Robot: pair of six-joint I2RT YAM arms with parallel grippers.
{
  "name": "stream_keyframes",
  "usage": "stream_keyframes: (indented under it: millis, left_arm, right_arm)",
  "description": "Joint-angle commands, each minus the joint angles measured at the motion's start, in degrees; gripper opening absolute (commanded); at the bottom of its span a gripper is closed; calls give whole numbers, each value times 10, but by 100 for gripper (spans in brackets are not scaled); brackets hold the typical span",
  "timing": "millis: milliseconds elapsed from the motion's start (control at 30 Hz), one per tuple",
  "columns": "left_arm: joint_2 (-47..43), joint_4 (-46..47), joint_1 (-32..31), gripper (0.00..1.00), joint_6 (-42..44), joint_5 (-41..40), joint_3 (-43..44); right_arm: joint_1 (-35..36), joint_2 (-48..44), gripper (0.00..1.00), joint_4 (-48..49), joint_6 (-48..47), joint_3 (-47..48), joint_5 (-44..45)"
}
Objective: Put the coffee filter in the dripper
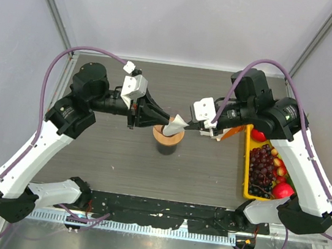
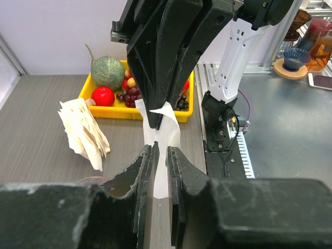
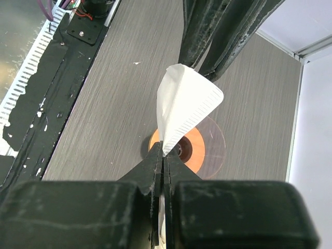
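The coffee filter [image 1: 177, 125], a thin white paper cone, hangs high above the dripper [image 1: 167, 140], which has a tan wooden ring and a dark centre. My right gripper [image 3: 165, 154] is shut on the filter's [image 3: 184, 109] pointed end, with the dripper's wooden ring [image 3: 193, 150] far below. My left gripper [image 2: 161, 149] has its jaws a little apart, and the filter's [image 2: 162, 166] other end stands in the gap between them. In the left wrist view the right gripper [image 2: 157, 122] pinches the paper from the far side. From above, the left gripper [image 1: 160, 119] and right gripper [image 1: 194, 124] face each other over the dripper.
A yellow tray [image 1: 244, 173] of grapes and red fruit lies at the table's right side, by the right arm. In the left wrist view a ruffled bunch of white filters [image 2: 83, 132] stands in front of the tray [image 2: 119, 111], which also holds a green melon [image 2: 108, 72].
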Motion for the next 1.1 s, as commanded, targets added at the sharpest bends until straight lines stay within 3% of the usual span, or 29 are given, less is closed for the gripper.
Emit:
stream_keyframes:
  millis: [0, 167, 333, 700, 933, 1067]
  left_arm:
    - [-10, 15, 1, 21, 24, -10, 12]
    - [-8, 11, 0, 21, 26, -15, 7]
    - [-11, 14, 0, 33, 24, -4, 3]
    - [-13, 10, 1, 34, 59, -76, -19]
    - [-22, 29, 1, 46, 50, -36, -62]
    - [-38, 81, 1, 44, 26, -24, -105]
  right_arm:
    - [0, -1, 5, 5, -8, 22, -22]
    - [0, -9, 5, 24, -6, 11, -26]
    - [0, -4, 5, 42, 17, 10, -17]
    - [0, -37, 5, 117, 38, -37, -36]
    - [0, -54, 5, 167, 77, -61, -28]
    - [0, -74, 5, 219, 123, -90, -38]
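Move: The filter is pinched in the right hand, which sits about 6 cm to the left hand's right; the filter's middle lies roughly 3 cm right of the left hand, 1 cm back and 2 cm below. From the left hand the dripper stands some 9 cm ahead, 2 cm to the right and 28 cm below, and the filter stack about 19 cm ahead, 20 cm right and 40 cm below. The filter's middle is about 3 cm to the right hand's left, 1 cm back and 1 cm above. With the filter's wide end at its tips, the left hand eases about 2 cm forward, then sinks some 4 cm, quickening at the end, while its slightly parted fingers open to about twice their gap, the rear finger working in between the paper layers to spread the mouth. The right hand keeps its pinch on the filter's narrow end, rising about 2 cm and edging about 1 cm left towards the left hand with a slight roll. ##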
